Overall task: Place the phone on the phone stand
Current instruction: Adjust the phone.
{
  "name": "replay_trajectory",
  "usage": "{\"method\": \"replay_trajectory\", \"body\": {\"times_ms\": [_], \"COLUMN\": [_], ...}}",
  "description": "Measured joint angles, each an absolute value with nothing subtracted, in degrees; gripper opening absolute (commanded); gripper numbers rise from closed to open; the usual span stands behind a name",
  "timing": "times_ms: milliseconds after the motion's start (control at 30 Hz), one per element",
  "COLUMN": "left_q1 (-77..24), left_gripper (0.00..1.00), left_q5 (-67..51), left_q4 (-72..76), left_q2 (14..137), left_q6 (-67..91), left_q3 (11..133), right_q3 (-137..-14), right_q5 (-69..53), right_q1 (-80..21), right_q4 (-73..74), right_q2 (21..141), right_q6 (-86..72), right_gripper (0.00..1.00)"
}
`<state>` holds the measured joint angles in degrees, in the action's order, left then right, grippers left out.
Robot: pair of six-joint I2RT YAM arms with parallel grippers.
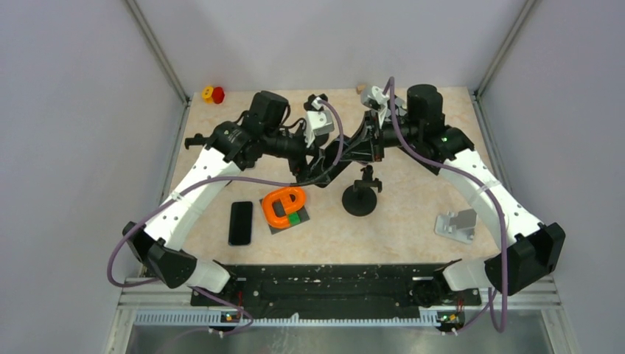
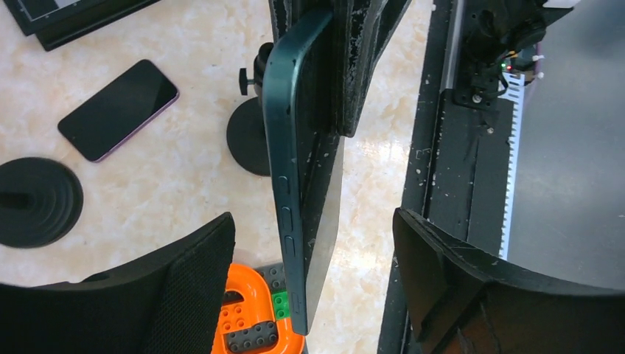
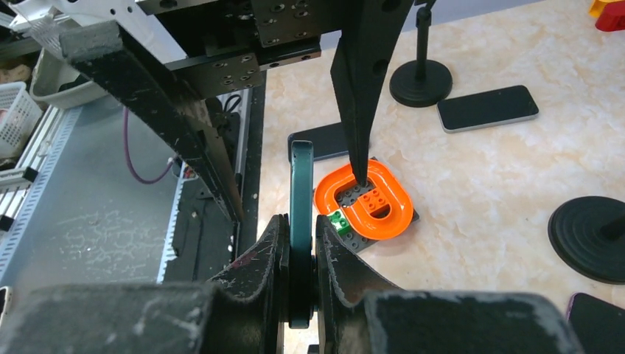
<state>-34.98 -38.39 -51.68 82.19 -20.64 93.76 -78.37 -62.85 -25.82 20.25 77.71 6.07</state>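
A teal phone (image 3: 301, 177) hangs edge-on in the air, my right gripper (image 3: 301, 221) shut on its lower part. In the left wrist view the same phone (image 2: 291, 169) runs upright between my left gripper's (image 2: 313, 221) fingers, which stand open with a gap on each side. Both grippers meet above the table's middle, left gripper (image 1: 313, 166) and right gripper (image 1: 346, 151). A black stand (image 1: 360, 198) with a round base and a post stands just in front of them. A grey metal folding stand (image 1: 457, 223) sits at the right. I cannot tell which one is the phone stand.
A dark phone (image 1: 240, 221) lies flat at the front left. Beside it sits an orange ring of bricks on a grey plate (image 1: 284, 209). Red and yellow pieces (image 1: 214, 94) lie at the back left corner. Walls close in the table's sides.
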Motion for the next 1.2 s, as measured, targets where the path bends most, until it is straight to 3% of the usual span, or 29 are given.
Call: {"method": "replay_trajectory", "body": {"times_ms": [333, 1200], "left_q1": [-33.65, -32.97], "left_gripper": [0.58, 0.31], "left_q5": [-47.77, -54.06], "left_q4": [-51.11, -51.68], "left_q2": [84.29, 88.14], "left_q6": [-20.62, -23.83], "left_q3": [93.84, 90.26], "right_q3": [-77.6, -79.9], "right_q5": [-63.35, -63.37], "right_q1": [-25.82, -25.67], "right_q4": [24.73, 27.97], "right_q2": [77.01, 77.67], "right_q6": [11.84, 13.96], "right_gripper": [0.0, 0.0]}}
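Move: Slanting down to the left from the right hand's grip, the phone has its middle about 6 cm right of the left hand, 1 cm back and level in height; from the right hand it is some 5 cm left, 1 cm back and 3 cm down. The phone stand is about 7 cm ahead, 15 cm right and 20 cm below the left hand, or 7 cm ahead, 4 cm right and 23 cm below the right. From the left hand, the orange toy lies 6 cm ahead, 11 cm left and 28 cm down. Easing down about 3.5 cm, some 2 cm right and slightly back, the left hand brings its fingers around the phone's free lower end. It turns roughly 15 degrees, partly clockwise, while the wide-open fingers narrow to about a third open without shutting. The right hand keeps its pinch on the upper end, sinking and drawing back a little, then rising about 1 cm. ##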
